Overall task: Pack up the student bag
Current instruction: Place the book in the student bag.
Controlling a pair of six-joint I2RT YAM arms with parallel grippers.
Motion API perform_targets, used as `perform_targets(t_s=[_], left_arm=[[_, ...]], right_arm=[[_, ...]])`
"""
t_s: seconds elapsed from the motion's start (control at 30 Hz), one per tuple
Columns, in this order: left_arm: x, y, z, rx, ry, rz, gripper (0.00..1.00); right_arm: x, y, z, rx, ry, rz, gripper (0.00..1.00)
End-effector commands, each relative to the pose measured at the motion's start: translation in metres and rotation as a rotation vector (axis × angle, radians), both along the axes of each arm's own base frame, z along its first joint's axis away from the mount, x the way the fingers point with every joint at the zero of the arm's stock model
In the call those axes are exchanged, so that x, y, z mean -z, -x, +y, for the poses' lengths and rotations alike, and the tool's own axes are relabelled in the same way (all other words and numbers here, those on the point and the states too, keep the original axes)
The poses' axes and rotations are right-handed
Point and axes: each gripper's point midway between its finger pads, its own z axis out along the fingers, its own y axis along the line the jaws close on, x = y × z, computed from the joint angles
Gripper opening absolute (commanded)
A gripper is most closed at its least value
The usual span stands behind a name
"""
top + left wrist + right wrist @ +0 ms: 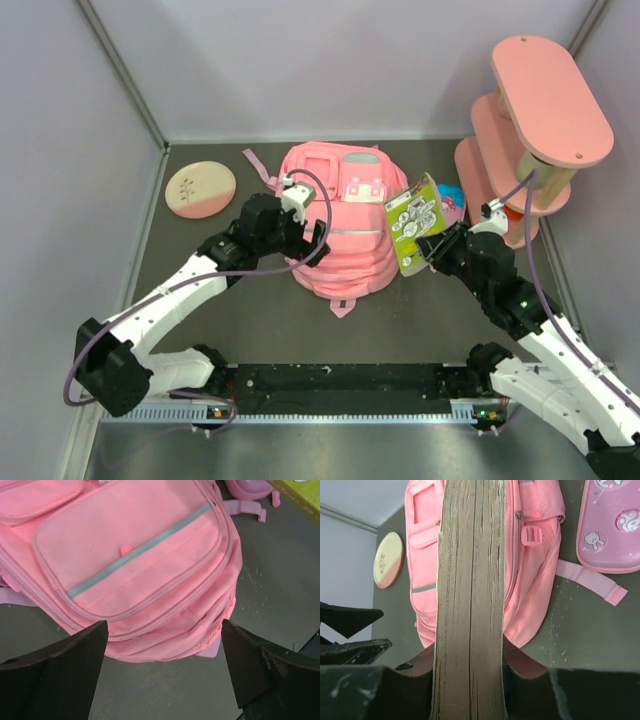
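Observation:
The student bag [340,230] lies flat in the middle of the dark table, a large pink backpack with grey zipper strips, front pockets up. My left gripper [303,232] hovers over its lower left side, open. In the left wrist view the bag [140,565] fills the upper left and middle of the frame, and the left gripper [164,630] has its dark fingers [75,670] spread wide with nothing between them. My right gripper [440,245] is shut on a thick green-covered book [415,222], held just right of the bag. In the right wrist view the book's page edge [470,605] stands upright in the right gripper [470,665], the bag [532,580] behind it.
A small pink cartoon pencil case [450,203] lies right of the bag, partly behind the book. A pink tiered shelf [530,130] stands at the back right. A round beige-and-pink disc [200,190] lies at the back left. Grey walls enclose the table.

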Motion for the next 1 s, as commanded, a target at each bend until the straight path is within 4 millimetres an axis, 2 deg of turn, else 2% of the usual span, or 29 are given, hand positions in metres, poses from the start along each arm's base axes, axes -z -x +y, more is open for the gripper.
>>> perform_targets(t_s=[0.0, 0.07, 0.27, 0.5, 0.67, 0.97], left_arm=[[-0.003, 0.023, -0.020, 0.185, -0.032, -0.022, 0.99], [-0.007, 0.032, -0.032, 0.240, -0.001, -0.033, 0.99], [0.018, 0.051, -0.049, 0.350, -0.035, 0.016, 0.99], [0.045, 0.058, -0.053, 0.431, -0.164, 0.074, 0.98], [0.061, 0.055, -0.056, 0.422, -0.241, 0.079, 0.97], [0.070, 0.042, -0.056, 0.367, -0.326, 0.053, 0.96]], right_arm=[[-0.045, -0.006, 0.010, -0.026, -0.097, -0.099, 0.00], [-0.044, -0.005, 0.012, -0.038, -0.102, -0.094, 0.00], [-0.032, -0.004, 0.015, -0.034, -0.130, -0.053, 0.00], [-0.028, -0.005, 0.016, -0.034, -0.129, -0.042, 0.00], [-0.027, -0.004, 0.019, -0.050, -0.135, -0.036, 0.00], [-0.025, -0.003, 0.022, -0.061, -0.152, -0.029, 0.00]])
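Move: Below the open left hand, the pink bag's near edge lies about 6 cm back, 5 cm to its right and 14 cm lower; the middle of the bag is some 8 cm ahead, 5 cm right and 13 cm below. The green book in the right hand is roughly 17 cm right of the left hand, 2 cm ahead and slightly higher. From the right hand, the bag's near edge is about 16 cm left, 3 cm back and 17 cm down; the pencil case, 12 cm ahead, 10 cm right and 21 cm below. Drawing back and to its right over the bag while turning some 20 degrees clockwise, the left hand then sinks towards the bag's near edge, about 8 cm down in all, its left side rolling up; the fingers stay wide open. The right hand keeps its pinch on the book, only easing a little down and left. ##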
